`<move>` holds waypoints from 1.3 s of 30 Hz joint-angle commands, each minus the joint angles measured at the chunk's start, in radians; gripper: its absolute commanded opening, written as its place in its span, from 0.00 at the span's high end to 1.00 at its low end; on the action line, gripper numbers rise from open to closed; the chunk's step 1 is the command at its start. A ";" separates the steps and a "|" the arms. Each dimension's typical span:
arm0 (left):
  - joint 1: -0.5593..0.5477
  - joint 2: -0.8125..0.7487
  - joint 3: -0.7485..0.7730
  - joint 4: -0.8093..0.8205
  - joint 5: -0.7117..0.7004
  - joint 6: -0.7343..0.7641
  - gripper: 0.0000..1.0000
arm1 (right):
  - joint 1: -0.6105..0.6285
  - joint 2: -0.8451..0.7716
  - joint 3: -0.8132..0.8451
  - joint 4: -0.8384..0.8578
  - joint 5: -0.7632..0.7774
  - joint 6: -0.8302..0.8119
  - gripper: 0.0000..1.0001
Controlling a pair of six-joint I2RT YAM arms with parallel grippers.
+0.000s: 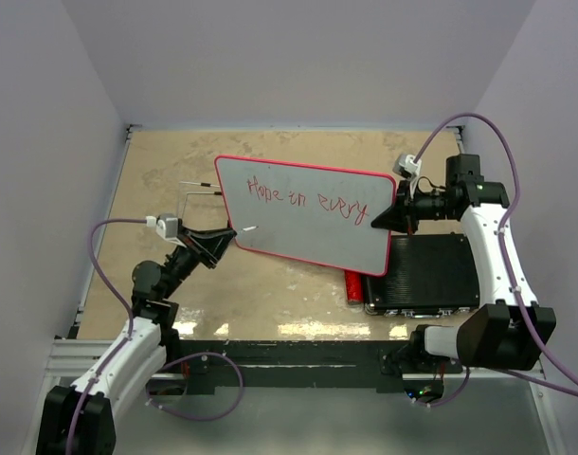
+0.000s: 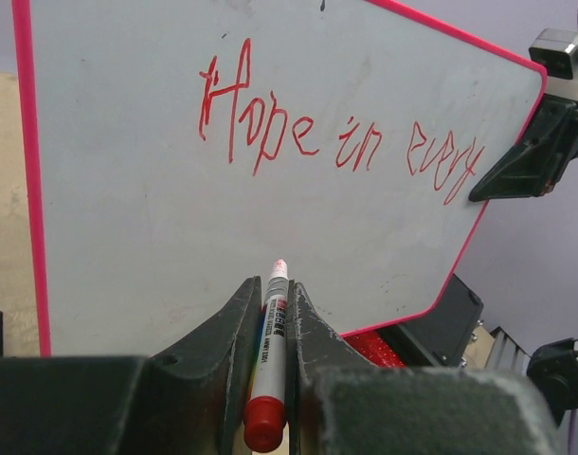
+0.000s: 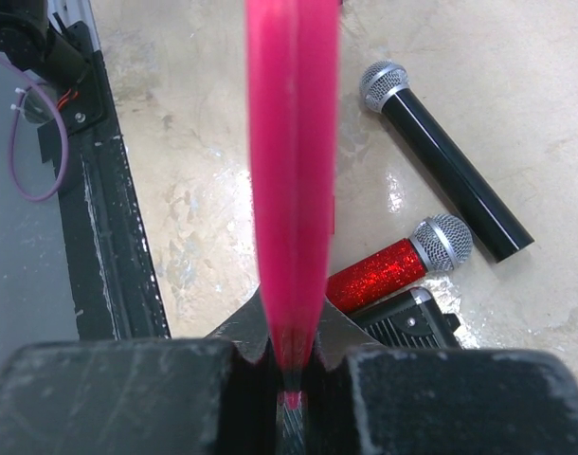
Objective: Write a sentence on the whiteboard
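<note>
The whiteboard [image 1: 308,213], white with a thin red frame, is held tilted above the table. My right gripper [image 1: 388,216] is shut on its right edge. In the right wrist view the red frame [image 3: 291,171] runs edge-on into the closed jaws of that gripper [image 3: 291,365]. The sentence [image 2: 336,133] is one red handwritten line reading "Hope in every". My left gripper [image 2: 273,284] is shut on a red-capped marker [image 2: 270,360]. Its tip points at the blank lower left of the board. I cannot tell whether the tip touches.
A black ribbed case [image 1: 431,275] lies under the board's right end, with a red glitter microphone [image 3: 384,270] beside it. A black microphone [image 3: 445,161] lies on the table under the board. Grey walls close in the table on three sides.
</note>
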 commanded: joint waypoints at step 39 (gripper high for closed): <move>-0.030 0.486 0.037 0.585 -0.096 0.172 1.00 | 0.000 0.018 0.042 0.050 -0.040 0.038 1.00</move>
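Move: From the left hand, marker already pinched, the blank spot for the next line, under the H of "Hope", lies about 8 cm ahead, 6 cm right and 2 cm lower. "Hope" itself is roughly 13 cm ahead, 9 cm right and 3 cm higher; the board's left edge stands some 8 cm straight ahead, 1 cm lower. From the right hand, still gripping the board's right edge, that spot is about 28 cm left, 3 cm ahead and 3 cm lower. Marker kept in its pinch, the left hand goes forward about 4.5 cm and sinks some 3 cm, the sinking mostly late, while turning about 5 degrees counter-clockwise. This carries the marker tip close over the whiteboard's blank lower part, from beneath the "p" of "Hope" to beneath its "H"; contact can't be made out. The right hand keeps hold of the board's right edge. ##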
